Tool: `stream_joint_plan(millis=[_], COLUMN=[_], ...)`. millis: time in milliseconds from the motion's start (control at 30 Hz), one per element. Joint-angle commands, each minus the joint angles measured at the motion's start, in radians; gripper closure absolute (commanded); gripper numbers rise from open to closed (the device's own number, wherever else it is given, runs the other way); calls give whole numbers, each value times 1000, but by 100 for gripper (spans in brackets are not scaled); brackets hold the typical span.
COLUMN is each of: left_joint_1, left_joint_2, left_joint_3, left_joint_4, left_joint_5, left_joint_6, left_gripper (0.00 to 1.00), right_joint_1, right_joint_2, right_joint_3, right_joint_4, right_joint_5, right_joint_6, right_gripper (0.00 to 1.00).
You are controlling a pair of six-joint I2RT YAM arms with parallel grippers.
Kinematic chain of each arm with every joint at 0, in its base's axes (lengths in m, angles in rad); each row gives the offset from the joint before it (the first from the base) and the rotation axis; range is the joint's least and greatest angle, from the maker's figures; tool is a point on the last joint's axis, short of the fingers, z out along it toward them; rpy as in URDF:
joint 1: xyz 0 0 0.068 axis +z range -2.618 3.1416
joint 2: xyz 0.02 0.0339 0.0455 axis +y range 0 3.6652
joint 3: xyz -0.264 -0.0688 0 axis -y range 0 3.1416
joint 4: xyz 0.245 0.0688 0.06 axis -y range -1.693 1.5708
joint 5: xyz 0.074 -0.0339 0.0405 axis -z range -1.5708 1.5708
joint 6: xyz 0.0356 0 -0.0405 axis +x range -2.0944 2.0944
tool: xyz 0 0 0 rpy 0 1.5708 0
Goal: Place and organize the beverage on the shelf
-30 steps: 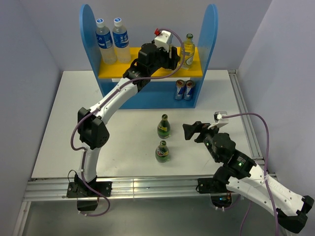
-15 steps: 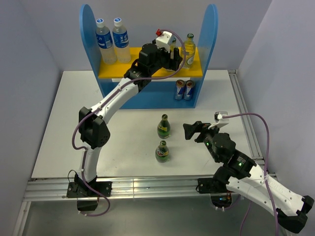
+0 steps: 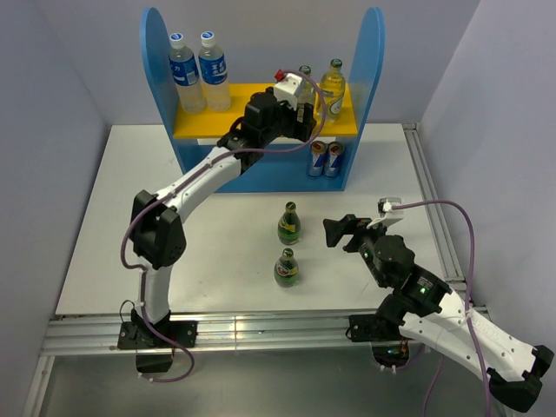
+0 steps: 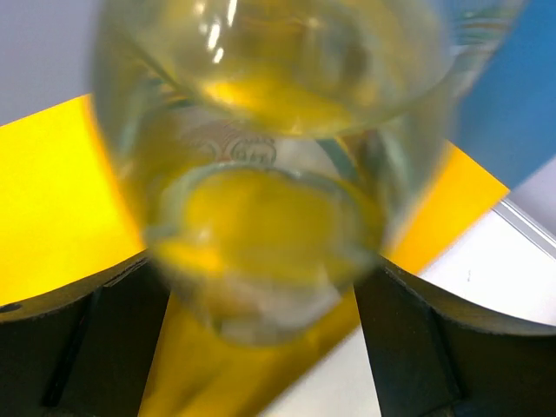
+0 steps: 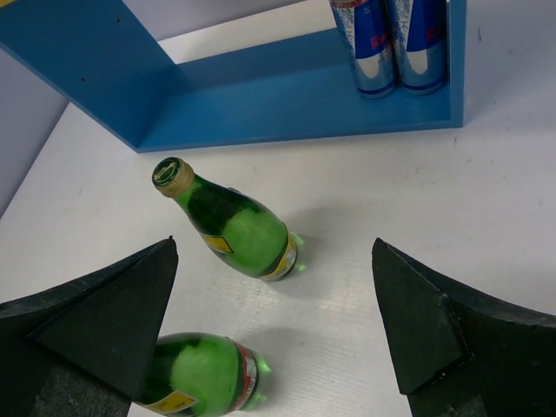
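Observation:
The blue shelf (image 3: 157,52) holds two clear bottles (image 3: 198,71) at the left of its yellow upper board (image 3: 204,123). Two pale yellowish bottles stand at its right: one (image 3: 333,85) near the side panel, the other (image 3: 305,76) just behind my left gripper (image 3: 301,106). In the left wrist view this bottle (image 4: 269,130) stands on the board (image 4: 52,200) between my open left gripper's (image 4: 262,269) fingers. Two green bottles (image 3: 288,224) (image 3: 286,268) stand on the table. My right gripper (image 3: 339,233) hovers open just right of them, seeing both (image 5: 234,221) (image 5: 195,378).
Two blue-silver cans (image 3: 326,159) stand on the shelf's lower level at the right, also in the right wrist view (image 5: 391,39). The blue lower board (image 5: 261,95) lies beyond the green bottles. A metal rail (image 3: 261,330) runs along the table's near edge.
My left gripper has opened around the pale bottle and drawn back a little toward me, so the bottle's top now shows behind it. The right arm has not moved.

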Motion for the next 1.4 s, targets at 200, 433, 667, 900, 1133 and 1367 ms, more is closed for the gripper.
stream_joint_plan(millis=[200, 433, 667, 900, 1133, 1367], left_joint_1=[-15, -154, -332, -472, -705, -814], left_joint_2=[-322, -648, -1083, -1248, -1202, -1117], left_joint_3=[-214, -611, -1071, -1236, -1342, -1457], left_joint_4=[28, -24, -175, -207, -256, -36], left_joint_5=[-61, -361, -454, -487, -595, -598], left_joint_6=[13, 13, -168, -375, -562, -556], left_gripper=[11, 11, 11, 14, 15, 14], right_joint_1=[5, 5, 7, 7, 7, 7], right_joint_2=[-2, 1, 2, 36, 49, 55], right_joint_3=[-10, -13, -18, -8, -8, -5], right_joint_4=[28, 26, 31, 32, 12, 11], right_joint_5=[23, 21, 17, 15, 8, 15], right_joint_6=[9, 11, 9, 8, 22, 25], right_gripper=[0, 0, 0, 0, 0, 0])
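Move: The front green bottle I go for next stands about 34 cm back from my left hand, some 5 cm to its left and 25 cm below. The rear green bottle stands roughly 13 cm farther out, nearly in line. The clear bottle on the shelf is between my open left fingers, about 2 cm ahead at hand height, and the yellow one is 4 cm ahead, 8 cm right. From my right hand the front green bottle lies about 13 cm left, 6 cm back, 15 cm below. I back my open left hand off the clear bottle on the top shelf, rising about 5 cm at first, then sweep it nearly 40 cm back and some 12 cm left while sinking towards the front green bottle. My wrist tips down over 20 degrees as I come in short of it on its left, fingers still wide open and not touching it. ##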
